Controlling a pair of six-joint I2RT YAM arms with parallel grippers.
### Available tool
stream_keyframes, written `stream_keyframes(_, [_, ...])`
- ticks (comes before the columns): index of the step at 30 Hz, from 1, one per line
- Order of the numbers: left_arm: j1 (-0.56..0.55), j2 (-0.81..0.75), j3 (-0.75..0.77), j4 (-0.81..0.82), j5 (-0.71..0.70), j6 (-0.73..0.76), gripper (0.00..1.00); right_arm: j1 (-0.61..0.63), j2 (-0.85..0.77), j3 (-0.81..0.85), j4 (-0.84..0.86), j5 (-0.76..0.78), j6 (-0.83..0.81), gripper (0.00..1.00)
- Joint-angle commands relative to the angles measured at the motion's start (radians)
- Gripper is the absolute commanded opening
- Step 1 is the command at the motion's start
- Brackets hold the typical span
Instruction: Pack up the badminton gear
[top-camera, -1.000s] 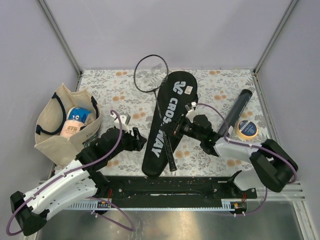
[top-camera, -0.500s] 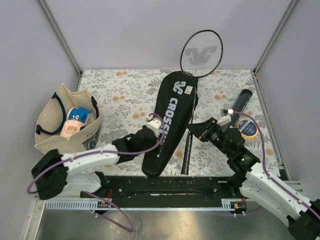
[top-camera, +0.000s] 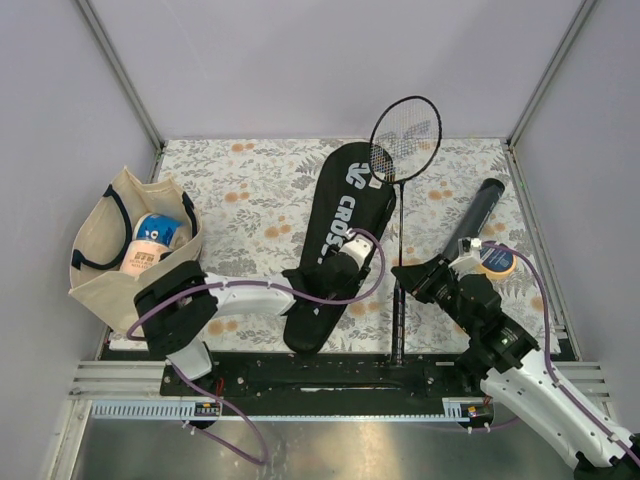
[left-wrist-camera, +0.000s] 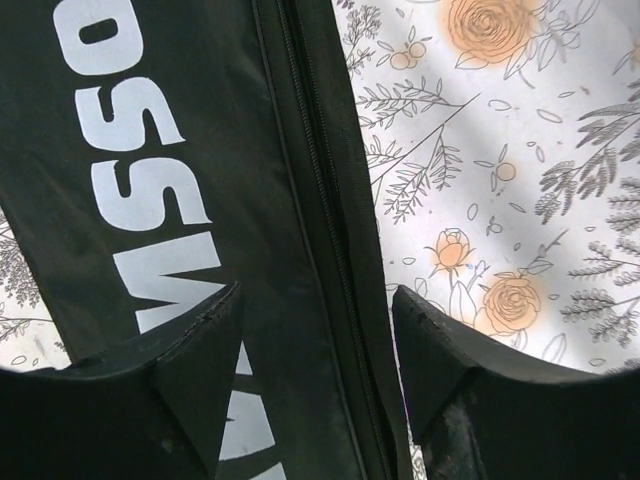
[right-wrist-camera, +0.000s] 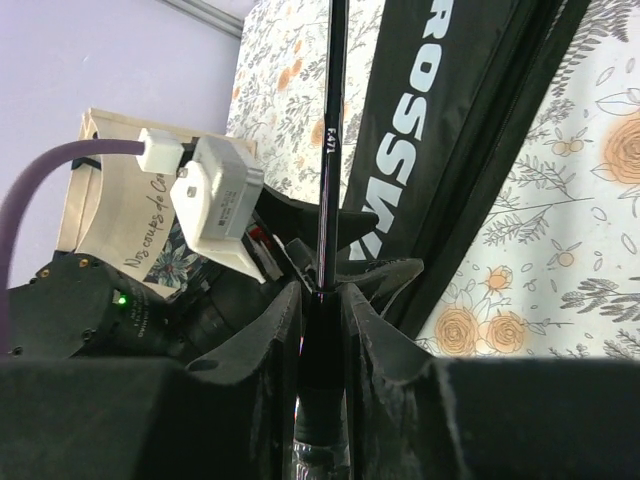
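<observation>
The black "CROSSWAY" cover (top-camera: 338, 235) lies slantwise in the middle of the floral table. My left gripper (top-camera: 347, 262) is low over its right zipper edge, open, with the zipper seam (left-wrist-camera: 320, 250) between the two fingers (left-wrist-camera: 200, 370). My right gripper (top-camera: 403, 276) is shut on a thin black racquet (top-camera: 400, 210) where shaft meets handle (right-wrist-camera: 322, 300). The racquet stands just right of the cover, its head (top-camera: 405, 127) up by the back wall. The long black tube (top-camera: 478, 213) lies at the right.
A beige tote bag (top-camera: 130, 250) with items inside stands at the left edge. A tape roll (top-camera: 494, 259) with a blue centre lies beside the tube, close to my right arm. The walls enclose the table on three sides.
My right arm has lifted the racquet off the cover and swung it to the cover's right side. My left arm has reached across from the bag side to the cover's right edge.
</observation>
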Motion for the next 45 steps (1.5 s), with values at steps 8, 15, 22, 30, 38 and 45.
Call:
stream_keyframes(8, [-0.002,0.106,0.066,0.075,-0.073,0.011,0.56,-0.002,-0.045,0.05,-0.025,0.07,-0.043,0.0])
stream_keyframes(15, [-0.001,0.187,0.17,-0.056,-0.139,-0.042,0.4,-0.003,-0.042,0.041,-0.027,0.071,-0.043,0.0])
stream_keyframes(22, [0.029,0.203,0.213,-0.205,-0.159,-0.18,0.0,-0.003,-0.053,0.012,-0.027,0.053,-0.032,0.0])
stream_keyframes(30, [0.134,0.105,0.146,-0.189,-0.061,-0.319,0.0,-0.002,-0.004,0.009,-0.053,0.054,-0.049,0.0])
stream_keyframes(38, [0.147,0.06,0.138,-0.218,-0.113,-0.366,0.0,-0.002,0.048,-0.046,-0.071,0.051,-0.046,0.0])
stream_keyframes(45, [0.148,-0.006,0.107,-0.229,-0.136,-0.368,0.0,-0.003,0.113,-0.077,-0.073,0.048,-0.04,0.0])
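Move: The racket bag's zipped right edge, beside the last letters of its print, lies about 2 cm ahead of the left hand, 1 cm to its right and 4 cm below. The racket handle, held by the right hand, is some 8 cm right of the left hand, 4 cm back and 13 cm higher. From the right hand that edge is about 7 cm ahead, 7 cm left and 16 cm down; the shuttle tube lies roughly 26 cm ahead and 22 cm right. The bag's zipped edge is pinched as the left hand sinks about 3 cm onto it, eases a little forward and shuts its open fingers; that hand then drags the edge left and slightly forward some 5 cm, turning counter-clockwise about 20 degrees and rising a little at the end. The right hand, still gripping the racket, mostly waits, then lowers it about 8 cm, tipping its fingers down. ##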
